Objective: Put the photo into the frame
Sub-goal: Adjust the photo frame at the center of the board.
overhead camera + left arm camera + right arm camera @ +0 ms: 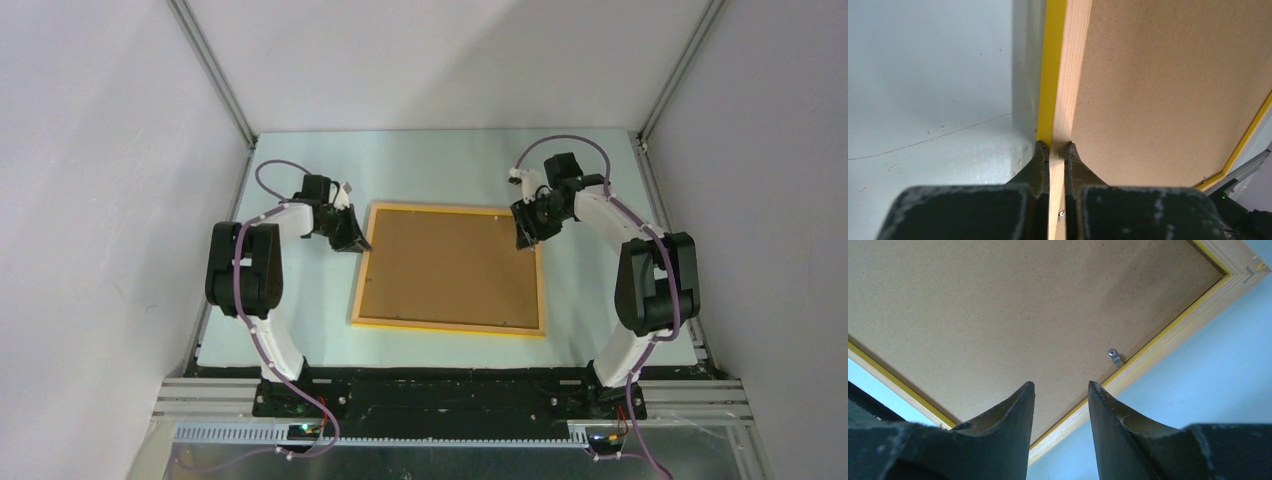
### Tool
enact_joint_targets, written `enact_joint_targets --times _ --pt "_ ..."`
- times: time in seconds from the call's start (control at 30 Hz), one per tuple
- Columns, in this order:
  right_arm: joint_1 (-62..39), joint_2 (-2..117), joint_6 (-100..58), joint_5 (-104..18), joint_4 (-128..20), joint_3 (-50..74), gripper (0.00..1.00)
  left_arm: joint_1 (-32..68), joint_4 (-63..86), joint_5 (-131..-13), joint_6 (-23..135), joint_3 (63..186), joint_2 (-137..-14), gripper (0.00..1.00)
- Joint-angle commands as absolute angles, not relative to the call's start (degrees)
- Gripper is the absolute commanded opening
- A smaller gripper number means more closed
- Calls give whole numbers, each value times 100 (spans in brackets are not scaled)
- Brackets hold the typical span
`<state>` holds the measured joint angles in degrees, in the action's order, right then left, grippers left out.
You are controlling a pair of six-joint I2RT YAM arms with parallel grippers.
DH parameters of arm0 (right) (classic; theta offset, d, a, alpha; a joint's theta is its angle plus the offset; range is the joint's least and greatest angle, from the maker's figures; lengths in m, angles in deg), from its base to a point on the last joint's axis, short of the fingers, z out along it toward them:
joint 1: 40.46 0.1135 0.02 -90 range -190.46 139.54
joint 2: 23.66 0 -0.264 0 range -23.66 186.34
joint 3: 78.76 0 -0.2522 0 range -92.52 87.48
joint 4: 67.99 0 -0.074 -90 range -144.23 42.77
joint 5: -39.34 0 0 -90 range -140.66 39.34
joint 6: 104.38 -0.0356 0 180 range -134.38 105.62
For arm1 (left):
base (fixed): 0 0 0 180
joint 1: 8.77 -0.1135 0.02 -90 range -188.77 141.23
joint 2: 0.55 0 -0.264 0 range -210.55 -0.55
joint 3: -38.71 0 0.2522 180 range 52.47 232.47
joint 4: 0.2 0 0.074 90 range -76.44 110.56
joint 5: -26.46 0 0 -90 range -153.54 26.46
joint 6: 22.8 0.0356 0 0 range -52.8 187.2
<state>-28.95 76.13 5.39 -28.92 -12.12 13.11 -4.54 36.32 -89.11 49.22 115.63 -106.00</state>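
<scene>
The frame (445,327) lies back side up in the middle of the table, its thin yellow-orange edges around a plain brown backing board (450,265). My left gripper (358,235) is shut on the frame's left rail near the far corner; in the left wrist view the fingertips (1040,150) pinch the wooden rail (1068,75). My right gripper (524,238) hovers open over the frame's right rail (1158,352), with nothing between its fingers (1020,400). The photo is out of view.
A small metal clip (1115,357) sits on the backing board (1023,305) by the right rail. The pale blue-green table mat (300,320) surrounds the frame. White walls with metal posts (215,70) enclose the back and sides.
</scene>
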Motion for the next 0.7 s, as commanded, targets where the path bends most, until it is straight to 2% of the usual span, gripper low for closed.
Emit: enact_joint_targets --times 0.0,0.33,0.67 --pt "-2893 7240 723 -2828 -1225 1313 48 -586 3595 -9157 4563 11736 -10964 0" --pt "-2479 7060 915 -2685 -1185 1312 49 -1053 3367 -8980 4204 11664 -10961 0" --pt "-1800 6996 1111 -2531 -1133 1371 50 -1378 3143 -8860 4086 11095 -10309 0"
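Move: The left hand already pinches the photo frame's left rail; the frame's middle lies about 21 cm to its right, 5 cm back. From the open, empty right hand that middle is roughly 19 cm left, 5 cm back and 7 cm below. The frame's right rail runs some 3 cm to this hand's right, level with it and 6 cm below; the far right corner is about 9 cm ahead, 3 cm right, at rail height. Left hand drags its pinched rail 3 cm left, counter-clockwise; right rises, sweeping 5 cm left over the panel. ##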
